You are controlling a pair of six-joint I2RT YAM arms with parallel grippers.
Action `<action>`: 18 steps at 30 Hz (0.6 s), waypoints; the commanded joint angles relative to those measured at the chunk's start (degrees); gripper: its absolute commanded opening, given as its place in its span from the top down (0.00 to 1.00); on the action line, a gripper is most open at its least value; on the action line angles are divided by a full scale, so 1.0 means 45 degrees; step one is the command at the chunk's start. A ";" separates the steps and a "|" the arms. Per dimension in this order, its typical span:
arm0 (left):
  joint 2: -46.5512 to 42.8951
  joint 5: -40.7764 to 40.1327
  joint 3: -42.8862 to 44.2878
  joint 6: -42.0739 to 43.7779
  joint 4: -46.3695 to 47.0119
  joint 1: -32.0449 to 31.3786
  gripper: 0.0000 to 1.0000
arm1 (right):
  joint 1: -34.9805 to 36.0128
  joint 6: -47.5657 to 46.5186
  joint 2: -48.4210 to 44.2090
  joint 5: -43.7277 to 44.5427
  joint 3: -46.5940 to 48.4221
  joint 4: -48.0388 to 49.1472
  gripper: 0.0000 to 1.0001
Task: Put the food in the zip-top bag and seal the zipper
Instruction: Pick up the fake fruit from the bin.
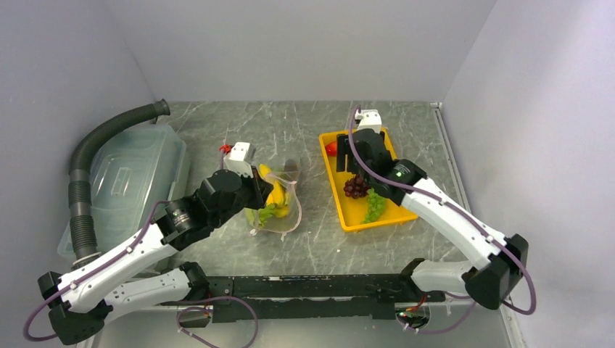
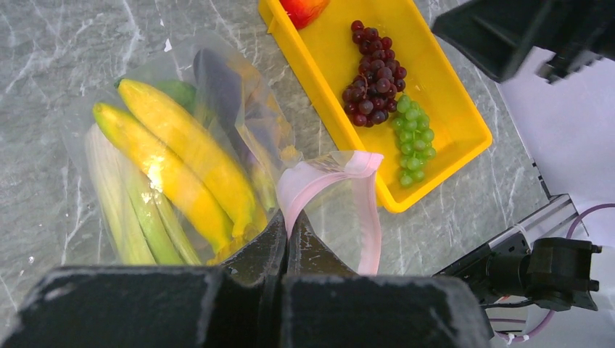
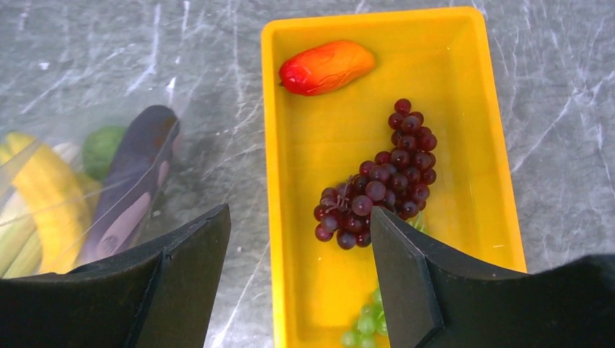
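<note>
The clear zip-top bag (image 2: 87, 174) lies on the table and holds yellow bananas (image 2: 181, 156), a pale green leek (image 2: 127, 210), a purple eggplant (image 2: 217, 87) and a green round fruit (image 3: 101, 148). My left gripper (image 2: 288, 217) is shut on the bag's pink zipper strip (image 2: 319, 177) and holds the mouth open toward the table's near edge. My right gripper (image 3: 301, 217) is open and empty above the yellow tray (image 3: 464, 58). The tray holds dark grapes (image 3: 384, 177), green grapes (image 2: 413, 138) and a red-orange fruit (image 3: 326, 67). The top view shows the bag (image 1: 279, 199) left of the tray (image 1: 330, 163).
A large translucent lidded bin (image 1: 130, 177) sits at the left with a grey corrugated hose (image 1: 83, 196) beside it. Grey walls close the back and sides. A black rail (image 1: 304, 286) runs along the table's near edge.
</note>
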 commanded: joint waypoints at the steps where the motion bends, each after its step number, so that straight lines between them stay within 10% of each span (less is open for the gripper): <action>1: -0.0086 -0.0181 0.0666 0.0276 0.0462 -0.0003 1.00 | -0.0987 0.0370 0.0823 -0.1008 0.0624 0.1043 0.26; 18: 0.0382 0.0133 0.0703 0.0482 0.0808 -0.0003 1.00 | -0.3822 0.4330 0.5264 -0.3156 0.1620 0.2891 0.23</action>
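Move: The fake mango, red and orange in the far left corner of the yellow bin, lies some 16 cm ahead of the open right hand, about 1 cm to its left and 17 cm below. The red grapes lie about 6 cm ahead and 6 cm to the right of that hand, the green grapes roughly 1 cm back and 9 cm right, both about as low. From the left hand the mango is about 26 cm ahead, 18 cm right and 18 cm below. Towards the fake mango in the bin's far left corner the right hand swoops forward some 10 cm and down about 8 cm, its fingers staying wide open. On the way the wrist turns about 15 degrees clockwise, tips further down and lifts its left side, stopping short of any touch. The left fingers keep the bag's mouth pinched, nearly still. ##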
